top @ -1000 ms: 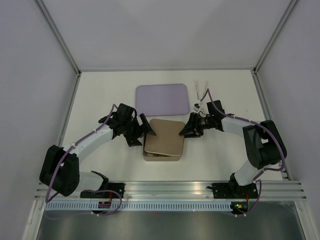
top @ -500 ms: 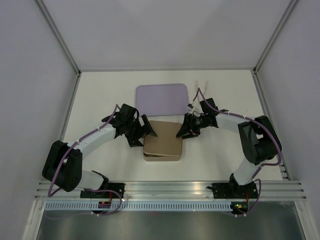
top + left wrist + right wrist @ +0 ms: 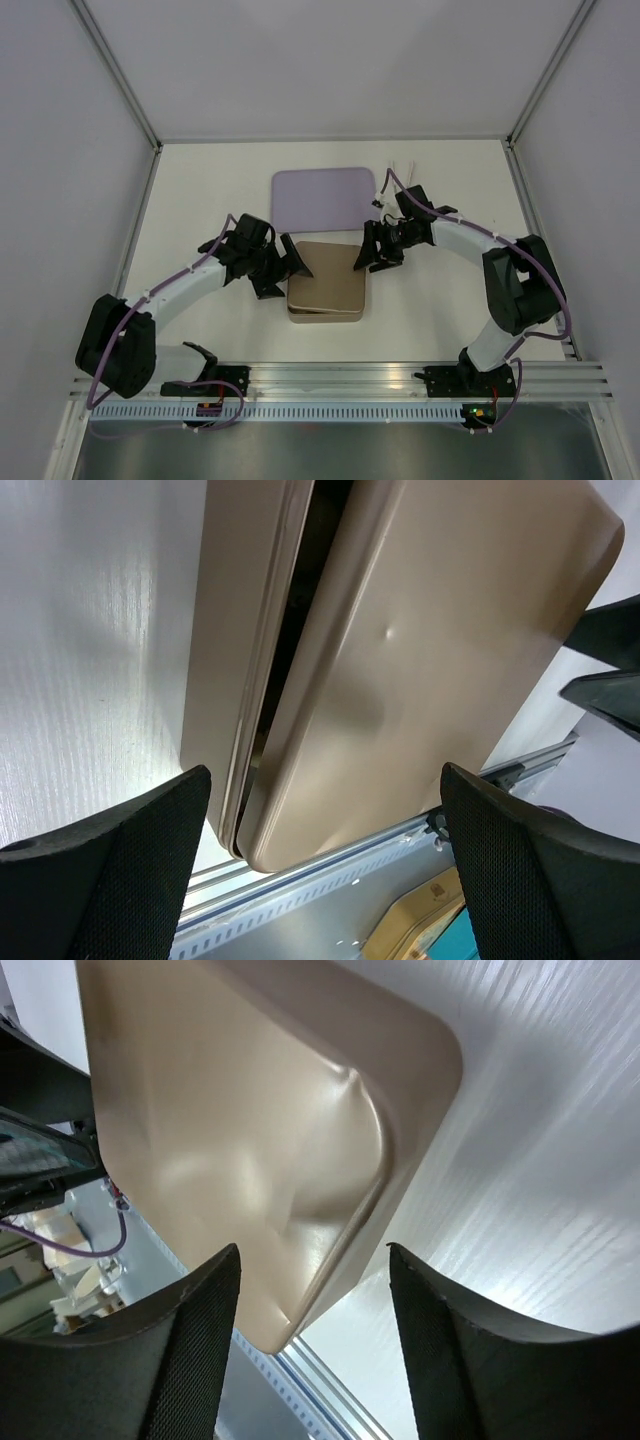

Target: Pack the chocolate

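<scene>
No chocolate shows in any view. A tan metal tin lies in the middle of the table with its lid resting askew on the base, a dark gap between them. The lid also shows in the right wrist view. My left gripper is open at the tin's left edge, its fingers wide apart above the lid. My right gripper is open at the tin's far right corner, its fingers on either side of that corner without gripping it.
A lavender rectangular tray lies just beyond the tin. Silver tongs lie to the right of the tray, behind my right wrist. The aluminium rail runs along the near edge.
My right gripper has moved left and closer to the tin's far right corner. My left gripper has stayed at the tin's left edge. The lid still lies on the tin.
</scene>
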`<action>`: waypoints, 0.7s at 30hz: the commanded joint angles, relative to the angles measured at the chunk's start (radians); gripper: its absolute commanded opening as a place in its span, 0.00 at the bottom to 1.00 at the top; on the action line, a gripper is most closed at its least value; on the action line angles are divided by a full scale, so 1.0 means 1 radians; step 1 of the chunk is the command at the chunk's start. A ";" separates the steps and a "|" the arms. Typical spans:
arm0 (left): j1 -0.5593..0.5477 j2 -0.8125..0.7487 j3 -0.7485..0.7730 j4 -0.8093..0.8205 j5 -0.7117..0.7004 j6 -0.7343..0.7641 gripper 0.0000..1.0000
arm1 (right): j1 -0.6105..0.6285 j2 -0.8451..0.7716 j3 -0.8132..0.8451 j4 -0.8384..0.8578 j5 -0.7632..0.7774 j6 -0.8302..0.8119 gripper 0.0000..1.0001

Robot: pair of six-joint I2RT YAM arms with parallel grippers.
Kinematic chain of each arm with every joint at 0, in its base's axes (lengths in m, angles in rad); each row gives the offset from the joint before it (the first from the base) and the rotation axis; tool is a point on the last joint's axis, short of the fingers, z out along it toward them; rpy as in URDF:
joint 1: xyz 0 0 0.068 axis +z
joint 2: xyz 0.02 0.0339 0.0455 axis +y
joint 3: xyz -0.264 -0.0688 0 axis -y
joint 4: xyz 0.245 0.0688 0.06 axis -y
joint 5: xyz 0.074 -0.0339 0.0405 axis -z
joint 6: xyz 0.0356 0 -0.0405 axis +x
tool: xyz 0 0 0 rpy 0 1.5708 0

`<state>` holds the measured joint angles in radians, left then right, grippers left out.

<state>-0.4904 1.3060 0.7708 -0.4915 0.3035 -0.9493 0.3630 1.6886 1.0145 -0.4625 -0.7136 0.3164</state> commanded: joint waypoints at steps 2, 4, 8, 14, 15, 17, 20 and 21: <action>-0.004 0.006 0.022 0.019 -0.040 -0.009 1.00 | 0.005 -0.027 0.101 -0.028 0.085 -0.042 0.69; -0.004 0.033 0.048 0.019 -0.040 -0.002 1.00 | 0.008 0.002 0.139 -0.057 0.100 -0.068 0.78; -0.004 0.076 0.094 0.018 -0.041 0.009 0.99 | 0.036 0.026 0.176 -0.085 0.147 -0.086 0.83; -0.004 0.128 0.142 0.018 -0.040 0.018 1.00 | 0.074 0.052 0.220 -0.080 0.161 -0.076 0.84; -0.004 0.130 0.145 0.018 -0.040 0.020 1.00 | 0.080 0.056 0.222 -0.079 0.161 -0.073 0.85; -0.004 0.137 0.150 0.018 -0.040 0.021 1.00 | 0.088 0.063 0.225 -0.076 0.164 -0.068 0.84; -0.004 0.142 0.150 0.019 -0.035 0.021 1.00 | 0.102 0.065 0.233 -0.071 0.166 -0.068 0.85; -0.004 0.144 0.150 0.018 -0.038 0.023 1.00 | 0.109 0.065 0.239 -0.070 0.166 -0.069 0.85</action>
<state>-0.4904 1.4384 0.8845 -0.4915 0.2695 -0.9482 0.4568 1.7500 1.2018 -0.5396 -0.5591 0.2638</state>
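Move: About 7 cm to the right of the left hand and roughly level with it is the middle of the lid, some 2 cm lower; the box beneath has its middle there too, about 4 cm down, and the purple tray lies about 20 cm ahead and 6 cm right. From the right hand the lid's middle is some 9 cm left and 2 cm back, slightly below, with the tweezers about 19 cm ahead and 8 cm right. Opening wider around the lid's right edge, the right hand goes up and about 3 cm forward, tipping up a little, then shifts roughly 2 cm left and sinks a centimetre towards the lid's far right part, one finger over the lid and the other by its side wall. The left hand, still wide open astride the left edge, slides about 3 cm forward along it towards the far left corner. ##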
